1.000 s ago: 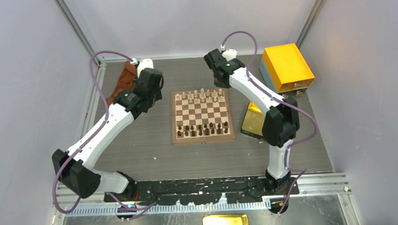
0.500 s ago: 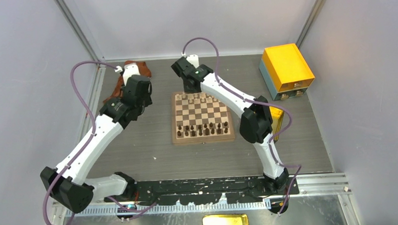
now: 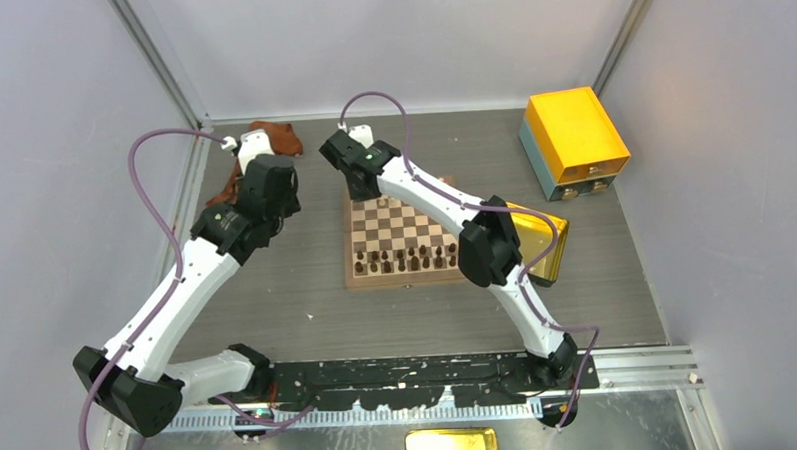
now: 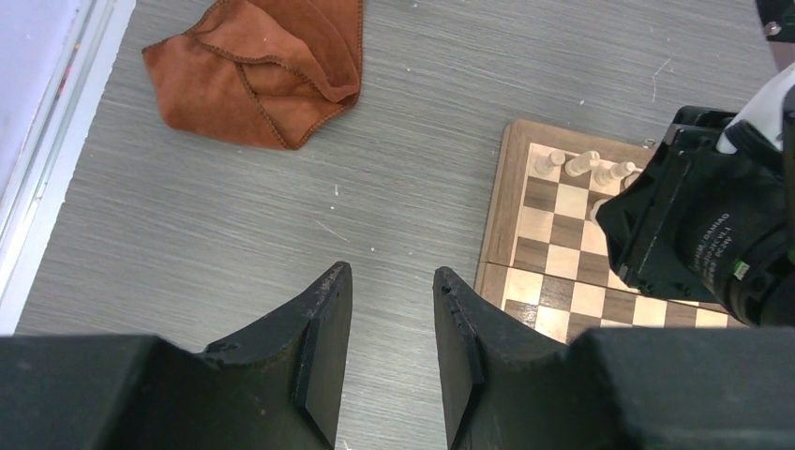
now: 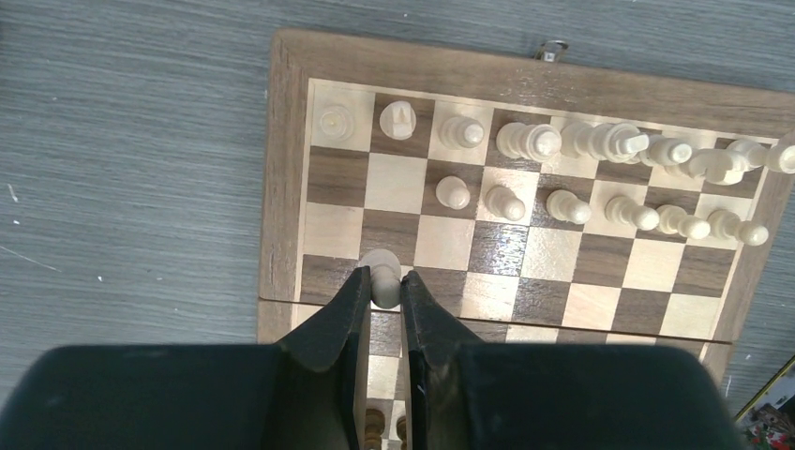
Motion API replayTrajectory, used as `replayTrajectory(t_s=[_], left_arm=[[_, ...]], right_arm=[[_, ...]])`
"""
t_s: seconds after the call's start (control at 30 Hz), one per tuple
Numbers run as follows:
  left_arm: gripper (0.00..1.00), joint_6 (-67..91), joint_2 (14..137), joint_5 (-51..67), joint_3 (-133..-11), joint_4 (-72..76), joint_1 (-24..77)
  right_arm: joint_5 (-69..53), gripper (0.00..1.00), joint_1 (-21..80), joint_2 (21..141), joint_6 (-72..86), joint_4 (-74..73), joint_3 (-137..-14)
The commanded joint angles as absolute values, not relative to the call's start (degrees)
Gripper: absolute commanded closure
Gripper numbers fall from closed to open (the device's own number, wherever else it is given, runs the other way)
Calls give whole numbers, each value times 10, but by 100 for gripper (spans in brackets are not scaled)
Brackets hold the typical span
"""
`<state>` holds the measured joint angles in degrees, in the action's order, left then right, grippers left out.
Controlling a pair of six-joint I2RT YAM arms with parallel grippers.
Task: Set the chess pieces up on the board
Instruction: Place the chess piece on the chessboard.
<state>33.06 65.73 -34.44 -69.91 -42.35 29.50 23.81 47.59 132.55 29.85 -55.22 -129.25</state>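
Observation:
The board (image 5: 284, 169) lies under my right gripper (image 5: 382, 277), which is shut on a cream pawn (image 5: 380, 266) above the board's left side, near the third row. Several cream chess pieces (image 5: 525, 141) stand along the far row, and more cream pawns (image 5: 567, 206) line the second row. Its two leftmost squares are bare. Dark pieces (image 3: 406, 257) fill the near rows. My left gripper (image 4: 392, 272) hangs open over bare table just left of the board (image 4: 497, 216), with nothing between its fingers.
A rust-brown cloth (image 4: 262, 66) lies crumpled at the far left. An orange-yellow box (image 3: 574, 134) stands at the far right. A golden-yellow tray (image 3: 547, 248) sits right of the board, partly behind the right arm. The right wrist (image 4: 703, 225) looms close on the left gripper's right.
My right arm has swung left along the far side of the board, from its right end to its left end. My left arm has drawn back to the left.

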Motion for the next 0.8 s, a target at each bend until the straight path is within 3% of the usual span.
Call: replayTrajectory(t_s=[0.0, 0.77], left_arm=[[61, 342, 639, -352, -702, -418, 292], [61, 328, 628, -345, -692, -423, 291]], right_arm=[[235, 99, 480, 1329, 299, -568, -1333], [223, 99, 463, 1403, 309, -580, -1375]])
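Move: The pawn is already in my right fingers, and the empty second-row square it is bound for lies about 2 cm ahead, level sideways and some 9 cm below my right hand. The knight stands about 5 cm ahead in that same file, with the rook 3 cm to its left. The nearest placed pawn is one square to the right of the empty one, 2 cm ahead and 3 cm right of me. From my idle left hand the square is about 11 cm ahead, 17 cm right and 22 cm below. I lower the pawn almost straight down with my right hand, about 5 cm, towards the gap in the pawn row in front of the knight. I start slowly, sink faster, then ease off close above the board. The fingers tip some 5 degrees steeper on the way and keep their grip on the pawn. ##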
